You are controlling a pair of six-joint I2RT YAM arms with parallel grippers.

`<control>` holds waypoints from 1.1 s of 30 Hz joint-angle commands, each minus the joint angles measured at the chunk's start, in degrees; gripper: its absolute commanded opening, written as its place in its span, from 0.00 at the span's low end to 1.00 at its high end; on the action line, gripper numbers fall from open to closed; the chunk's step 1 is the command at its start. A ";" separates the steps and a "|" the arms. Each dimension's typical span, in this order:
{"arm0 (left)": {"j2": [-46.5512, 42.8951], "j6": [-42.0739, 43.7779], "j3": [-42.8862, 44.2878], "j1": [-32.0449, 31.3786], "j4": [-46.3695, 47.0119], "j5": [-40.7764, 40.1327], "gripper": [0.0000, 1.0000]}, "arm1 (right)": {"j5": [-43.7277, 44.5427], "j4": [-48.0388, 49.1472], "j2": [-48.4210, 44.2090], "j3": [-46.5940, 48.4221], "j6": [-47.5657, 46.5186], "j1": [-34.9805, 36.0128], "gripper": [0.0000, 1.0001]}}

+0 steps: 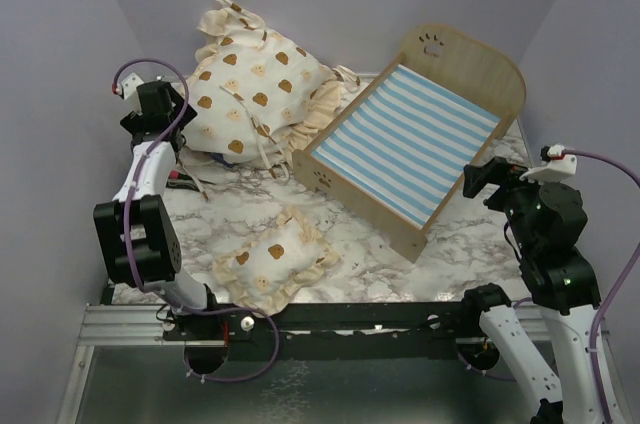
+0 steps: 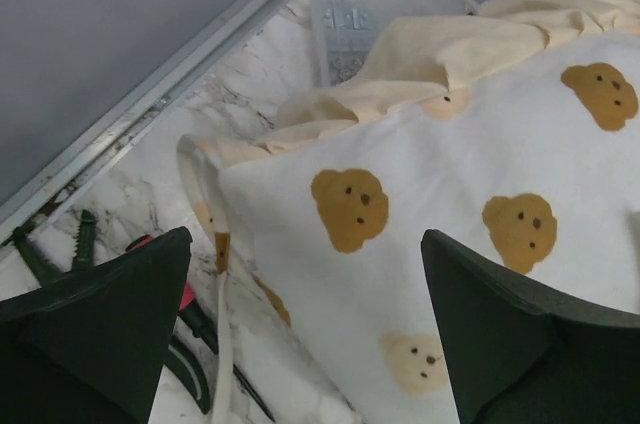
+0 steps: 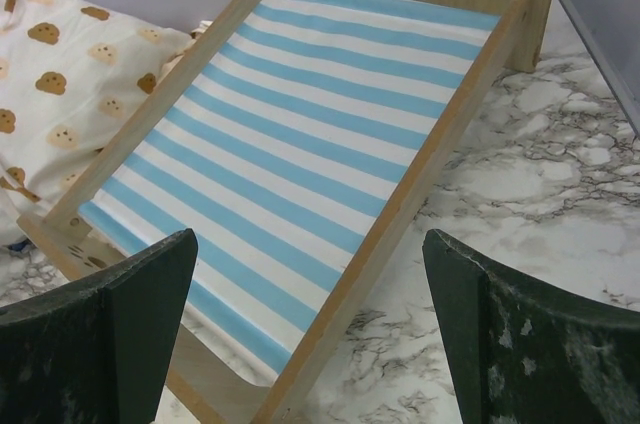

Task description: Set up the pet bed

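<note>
The pet bed (image 1: 405, 149) is a light plywood frame with a paw-print headboard and a blue-and-white striped base, standing at the middle right of the marble table. Its striped base (image 3: 300, 134) takes up the middle of the right wrist view. My right gripper (image 1: 487, 180) hangs open just off the bed's near right side rail, nothing between its fingers (image 3: 110, 334). A large cream bear-print cushion (image 1: 255, 94) lies at the back left. Over that cushion's left edge my left gripper (image 1: 185, 134) stands open, with the bear fabric (image 2: 440, 244) below it. A small bear-print pillow (image 1: 278, 259) lies near the front.
Red and green handled tools (image 2: 190, 329) lie on the marble by the cushion's left edge. A translucent plastic box (image 2: 385, 19) sits beyond the cushion against the metal wall rail (image 2: 160, 84). Grey walls close in the left, back and right sides.
</note>
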 commanded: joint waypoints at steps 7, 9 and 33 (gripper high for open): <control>15.46 -8.12 6.69 6.95 8.36 18.03 0.99 | -1.47 1.21 0.49 -1.00 -2.26 0.66 1.00; 17.48 -8.35 6.57 7.27 10.46 20.87 0.99 | -1.84 1.38 0.73 -1.08 -2.26 0.62 1.00; 3.82 0.79 24.53 -5.65 16.64 41.99 0.00 | -3.50 1.65 1.95 0.67 -2.26 0.65 1.00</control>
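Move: The big bear-print cushion's left edge lies about 7 cm ahead of the left hand and 8 cm below; the cushion's middle is some 17 cm to the right, 6 cm ahead. On the table about 17 cm below, the red screwdriver lies 12 cm back and 2 cm right. From the right hand, the cushion's middle is roughly 26 cm ahead and 44 cm left, 20 cm lower. Left hand reaches forward and down about 10 cm, pinches the cushion's left edge, lifts it some 20 cm, veering right. ##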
